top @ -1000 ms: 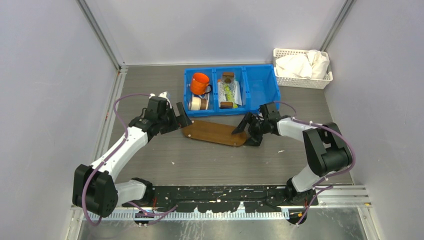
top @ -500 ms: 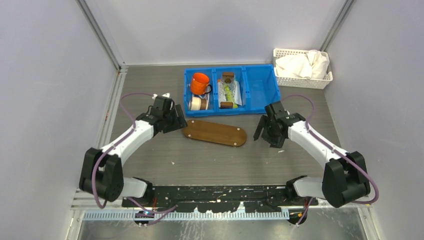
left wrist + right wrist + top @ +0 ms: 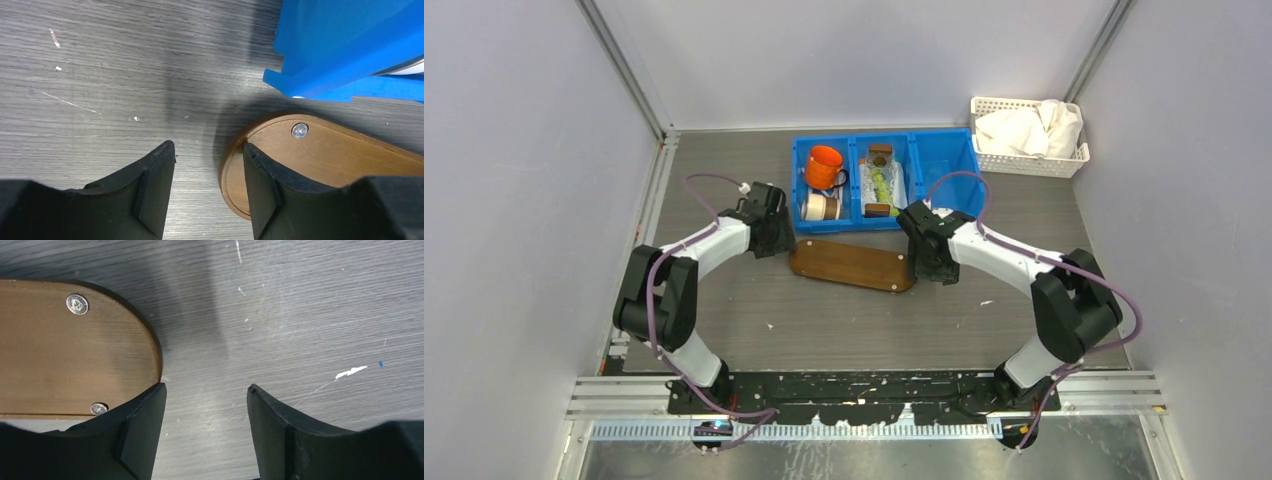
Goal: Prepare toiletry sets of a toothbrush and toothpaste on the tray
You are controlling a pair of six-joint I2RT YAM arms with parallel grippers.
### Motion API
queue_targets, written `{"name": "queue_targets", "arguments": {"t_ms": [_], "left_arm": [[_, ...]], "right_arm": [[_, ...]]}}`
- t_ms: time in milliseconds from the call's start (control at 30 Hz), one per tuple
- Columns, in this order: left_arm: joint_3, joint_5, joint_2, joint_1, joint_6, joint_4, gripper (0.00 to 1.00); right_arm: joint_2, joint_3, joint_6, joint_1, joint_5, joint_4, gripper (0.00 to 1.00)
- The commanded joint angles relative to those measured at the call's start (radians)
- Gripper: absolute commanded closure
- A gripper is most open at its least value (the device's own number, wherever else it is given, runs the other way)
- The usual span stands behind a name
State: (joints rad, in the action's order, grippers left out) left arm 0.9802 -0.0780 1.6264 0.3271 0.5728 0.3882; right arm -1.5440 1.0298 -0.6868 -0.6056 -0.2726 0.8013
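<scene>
The tray (image 3: 854,265) lies flat on the table just in front of the blue bin, and it carries nothing. My left gripper (image 3: 781,240) is open at its left end. In the left wrist view one finger is over the tray (image 3: 325,155) and the other over the table, with the rim between the left gripper's (image 3: 207,150) jaws. My right gripper (image 3: 924,262) is open at the right end. One finger of the right gripper (image 3: 205,390) overlaps the tray (image 3: 60,355); bare table shows in the gap. A yellow-green toothpaste (image 3: 880,183) lies in the bin's middle compartment. I cannot make out a toothbrush.
The blue three-compartment bin (image 3: 944,170) stands behind the tray, and its corner (image 3: 340,45) is close to my left fingers. An orange cup (image 3: 824,165) and a white-brown cup (image 3: 821,207) fill its left compartment. A white lattice basket (image 3: 1024,160) with cloth sits at the back right.
Half a second ago both grippers stood a little off the tray's ends. Both have since moved in onto the ends, and their jaws have narrowed.
</scene>
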Motion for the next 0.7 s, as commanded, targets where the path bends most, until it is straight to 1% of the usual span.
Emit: {"name": "queue_targets", "arguments": {"t_ms": [0,200,433,667], "left_arm": [[0.0,0.01,-0.003,0.008,-0.008,-0.061,0.46],[-0.058,0.028,-0.05,0.054,0.017,-0.069,0.46],[-0.119,0.007,-0.168,0.123,0.047,-0.038,0.47],[-0.155,-0.008,-0.261,0.166,0.065,-0.006,0.47]], "right_arm": [[-0.04,0.029,0.005,-0.001,-0.107,-0.037,0.34],[-0.096,0.047,0.016,0.0,-0.091,-0.092,0.35],[-0.145,0.095,0.022,0.004,-0.089,-0.104,0.35],[-0.145,0.097,0.039,0.059,-0.045,-0.131,0.35]]}}
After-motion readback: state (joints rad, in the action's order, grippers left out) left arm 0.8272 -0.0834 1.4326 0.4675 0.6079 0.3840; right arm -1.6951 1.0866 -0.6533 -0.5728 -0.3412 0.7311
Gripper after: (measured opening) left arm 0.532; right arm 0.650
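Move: The brown tray lies between my hands, its right end nearer me. Its middle is about 16 cm right of my left hand, 4 cm back and a couple below. From my right hand it is some 18 cm left, 4 cm ahead and 3 below. The striped cup stands 11 cm ahead of my left hand and 8 right. The blue organizer's middle is about 26 cm ahead of my right hand and 10 left. I square the tray from both ends. My left hand draws back about 5 cm and some 3 cm to the right, in over the tray's left end, rising slightly at the last. My right hand sinks and pushes forward about 3 cm, its inner finger along the tray's right end; both grippers stay half open. ##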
